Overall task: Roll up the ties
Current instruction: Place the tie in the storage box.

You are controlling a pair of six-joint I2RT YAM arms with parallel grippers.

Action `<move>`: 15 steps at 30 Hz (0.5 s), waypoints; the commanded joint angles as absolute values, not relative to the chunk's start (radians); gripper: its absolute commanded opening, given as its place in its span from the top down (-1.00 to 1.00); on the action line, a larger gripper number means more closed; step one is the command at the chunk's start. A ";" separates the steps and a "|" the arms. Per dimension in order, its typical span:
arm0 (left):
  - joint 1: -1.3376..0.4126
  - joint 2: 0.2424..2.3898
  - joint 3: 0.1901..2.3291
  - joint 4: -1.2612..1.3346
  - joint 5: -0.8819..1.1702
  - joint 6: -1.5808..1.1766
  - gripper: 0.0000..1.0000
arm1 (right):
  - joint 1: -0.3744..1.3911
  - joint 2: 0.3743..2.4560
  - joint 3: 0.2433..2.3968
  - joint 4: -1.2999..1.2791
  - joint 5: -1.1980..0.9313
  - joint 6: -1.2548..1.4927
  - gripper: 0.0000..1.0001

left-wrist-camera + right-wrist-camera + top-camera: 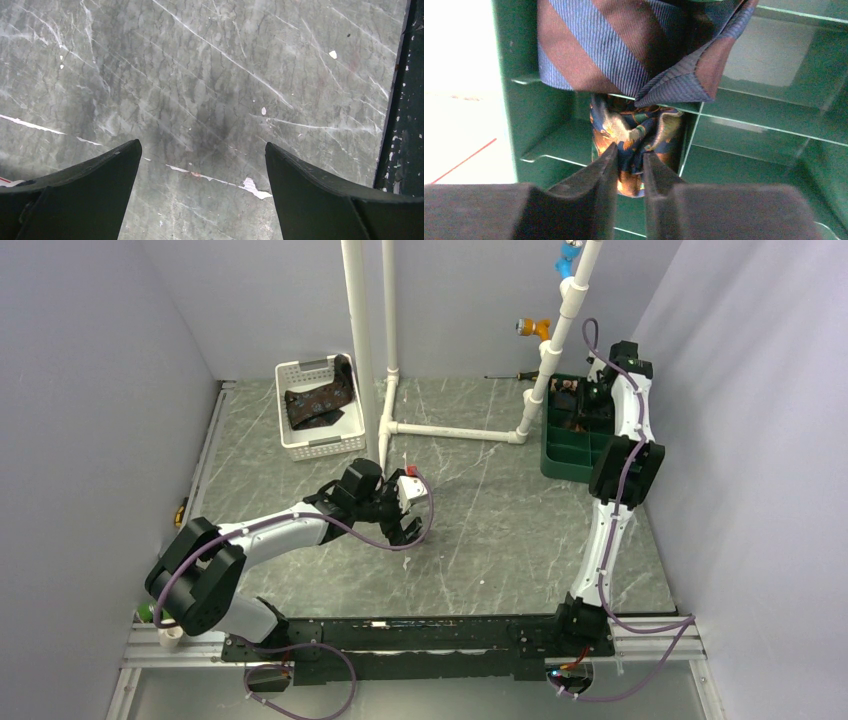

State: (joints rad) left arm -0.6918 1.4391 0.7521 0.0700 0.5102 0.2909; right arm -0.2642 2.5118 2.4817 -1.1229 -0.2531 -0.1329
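Note:
A rolled tie [639, 130], mottled orange and teal on dark blue, stands in a compartment of the green organiser [549, 115]. My right gripper [630, 155] is over it, jaws parted narrowly around a fold of its fabric. A blue and brown striped tie [614, 45] lies bunched in the compartment beyond. Another dark patterned tie [320, 400] lies in the white basket [300, 445] at the back left. My left gripper [202, 150] hangs wide open over bare marbled tabletop, nothing between its fingers; in the top view the left gripper [403, 525] is at mid-table.
The green organiser [575, 445] sits at the back right under the right arm. A white PVC pipe frame [450, 430] stands between basket and organiser. A screwdriver [505, 376] lies by the back wall. A dark rail [407, 100] runs along the left wrist view's right edge.

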 commanded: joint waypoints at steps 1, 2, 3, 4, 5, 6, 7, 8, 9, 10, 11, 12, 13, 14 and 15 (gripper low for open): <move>-0.686 1.444 0.760 0.092 0.524 0.274 -0.99 | -0.265 2.506 2.472 -1.037 -0.314 -0.085 0.34; -0.686 1.445 0.761 0.092 0.522 0.275 -0.99 | -0.266 2.489 2.473 -1.029 -0.322 -0.086 0.29; -0.686 1.446 0.762 0.093 0.522 0.276 -0.99 | -0.265 2.471 2.467 -1.017 -0.328 -0.085 0.21; -0.686 1.447 0.763 0.093 0.523 0.276 -0.99 | -0.266 2.449 2.459 -1.003 -0.330 -0.082 0.13; -0.686 1.449 0.766 0.092 0.522 0.275 -0.99 | -0.267 2.426 2.446 -0.986 -0.333 -0.077 0.00; -0.687 1.451 0.768 0.092 0.525 0.274 -0.99 | -0.271 2.404 2.432 -0.967 -0.334 -0.073 -0.15; -0.687 1.452 0.771 0.092 0.527 0.274 -0.99 | -0.273 2.385 2.422 -0.958 -0.333 -0.072 -0.21; -0.686 1.454 0.772 0.091 0.528 0.275 -0.99 | -0.275 2.372 2.417 -0.956 -0.335 -0.072 -0.22; -0.686 1.455 0.774 0.091 0.529 0.275 -0.99 | -0.277 2.362 2.415 -0.961 -0.338 -0.074 -0.22; -0.684 1.456 0.775 0.090 0.526 0.275 -0.99 | -0.279 2.356 2.413 -0.967 -0.343 -0.076 -0.22; -0.684 1.456 0.777 0.089 0.526 0.276 -0.99 | -0.282 2.350 2.410 -0.977 -0.344 -0.079 -0.22; -0.684 1.456 0.777 0.086 0.527 0.279 -0.99 | -0.284 2.349 2.407 -0.986 -0.347 -0.082 -0.21; -0.685 1.455 0.777 0.085 0.528 0.280 -0.99 | -0.287 2.347 2.401 -0.996 -0.351 -0.085 -0.20; -0.685 1.453 0.776 0.083 0.529 0.282 -0.99 | -0.288 2.343 2.393 -1.005 -0.349 -0.087 -0.19; -0.683 1.452 0.773 0.083 0.528 0.282 -0.99 | -0.287 2.339 2.382 -1.013 -0.351 -0.089 -0.18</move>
State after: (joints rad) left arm -0.6884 1.4540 0.7521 0.0681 0.5102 0.2905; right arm -0.2760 2.4287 2.4035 -1.0222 -0.3252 -0.0929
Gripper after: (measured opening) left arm 0.994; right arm 0.599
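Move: Pinched in my right fingertips, the navy-and-orange floral tie is already down in its cell of the green storage box; the cell's middle is about 3 cm below my hand point and 1 cm ahead. The striped tie sits in the next cell, about 7 cm ahead and 2 cm left, with the pink-flowered tie some 11 cm ahead and 2 cm left, both about 3 cm below. From my left hand, the floral tie's cell is roughly 28 cm ahead, 41 cm right and 5 cm lower. I spread my right fingers from nearly shut to a bit over half open and let go of the floral tie in its cell, easing about 1 cm forward as they part. Then I lift straight up out of the cell, some 3 cm in all, while the fingertips swing forward by about 5 degrees. ##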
